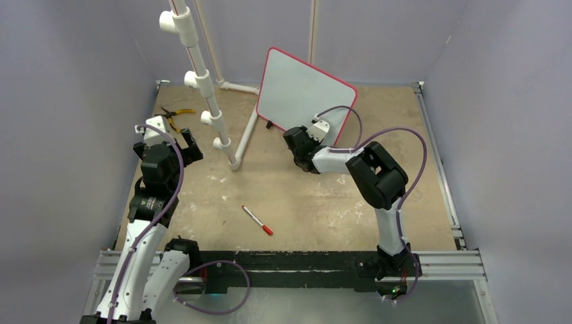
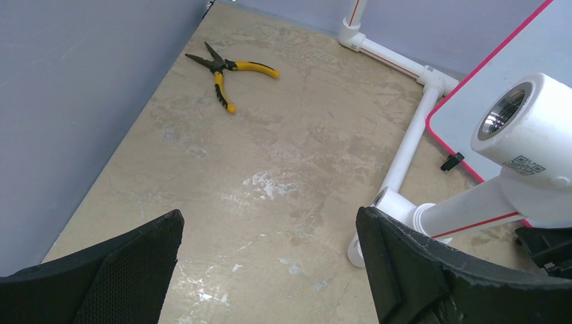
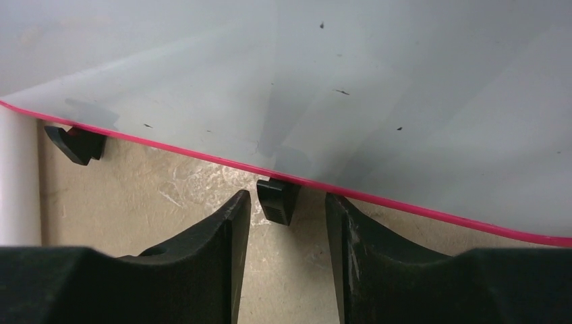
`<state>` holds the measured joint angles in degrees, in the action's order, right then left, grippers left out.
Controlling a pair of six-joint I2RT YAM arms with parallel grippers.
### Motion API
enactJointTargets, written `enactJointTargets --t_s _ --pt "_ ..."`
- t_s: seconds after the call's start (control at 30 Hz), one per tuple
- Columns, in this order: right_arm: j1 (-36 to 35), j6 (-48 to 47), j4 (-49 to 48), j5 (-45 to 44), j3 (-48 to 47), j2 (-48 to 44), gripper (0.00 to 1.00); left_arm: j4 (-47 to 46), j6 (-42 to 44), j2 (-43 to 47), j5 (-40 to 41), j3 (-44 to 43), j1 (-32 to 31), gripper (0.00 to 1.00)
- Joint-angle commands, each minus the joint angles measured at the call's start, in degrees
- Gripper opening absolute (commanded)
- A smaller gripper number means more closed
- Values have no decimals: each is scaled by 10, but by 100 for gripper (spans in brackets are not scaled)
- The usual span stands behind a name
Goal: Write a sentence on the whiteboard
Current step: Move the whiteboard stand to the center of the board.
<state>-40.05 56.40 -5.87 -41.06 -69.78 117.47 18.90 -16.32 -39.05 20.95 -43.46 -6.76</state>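
Note:
The whiteboard (image 1: 300, 91) stands tilted at the back middle, white with a thin red frame. No sentence is in view; the face in the right wrist view (image 3: 337, 67) carries only a few dark specks. My right gripper (image 1: 290, 137) sits low at the board's bottom edge. Its jaws (image 3: 287, 197) stand partly open around nothing, with a black foot (image 3: 276, 200) just beyond the tips and a second foot (image 3: 77, 143) to the left. My left gripper (image 1: 172, 135) hovers wide open and empty (image 2: 268, 214) at the left. A white marker with a red cap (image 1: 258, 220) lies on the table.
A white PVC pipe frame (image 1: 202, 88) stands left of the board, its base pipe (image 2: 405, 145) running along the table. Yellow-handled pliers (image 1: 174, 116) (image 2: 226, 71) lie at the back left. Grey walls enclose the table on three sides.

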Motion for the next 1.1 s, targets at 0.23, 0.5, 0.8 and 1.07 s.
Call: enactJointTargets --t_s 0.23,0.5,0.8,1.07 --pt "18 -45 -34 4 -9 21 31 -16 9 -6 -7 0 4 99" --pt "17 -65 -52 2 8 17 1 -16 9 -8 -9 0 4 99" --pt "16 -139 -108 4 84 -36 0 -16 10 -9 -13 0 4 98" --pt "16 -199 -129 37 193 -118 0 -17 12 -9 -18 0 4 98"
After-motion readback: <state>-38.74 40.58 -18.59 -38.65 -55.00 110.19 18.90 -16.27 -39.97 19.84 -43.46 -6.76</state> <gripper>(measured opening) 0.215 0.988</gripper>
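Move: The whiteboard stand's right black foot is just beyond the right gripper's open fingertips, about 1 cm ahead, level sideways and some 1 cm lower. The left foot stands about 9 cm to the left of that hand and 6 cm ahead; the whiteboard's middle is some 7 cm ahead, 1 cm right and 8 cm up. From the left gripper, the right foot lies about 14 cm ahead, 35 cm right and 23 cm below. Ease the right gripper barely forward onto the stand's right foot and close the fingers until they pinch it. Keeping that pinch, drag the foot level across the table, about 5 cm back and to the right in roughly equal parts, while the wrist turns some 10 degrees counter-clockwise and its left side dips about as much. ##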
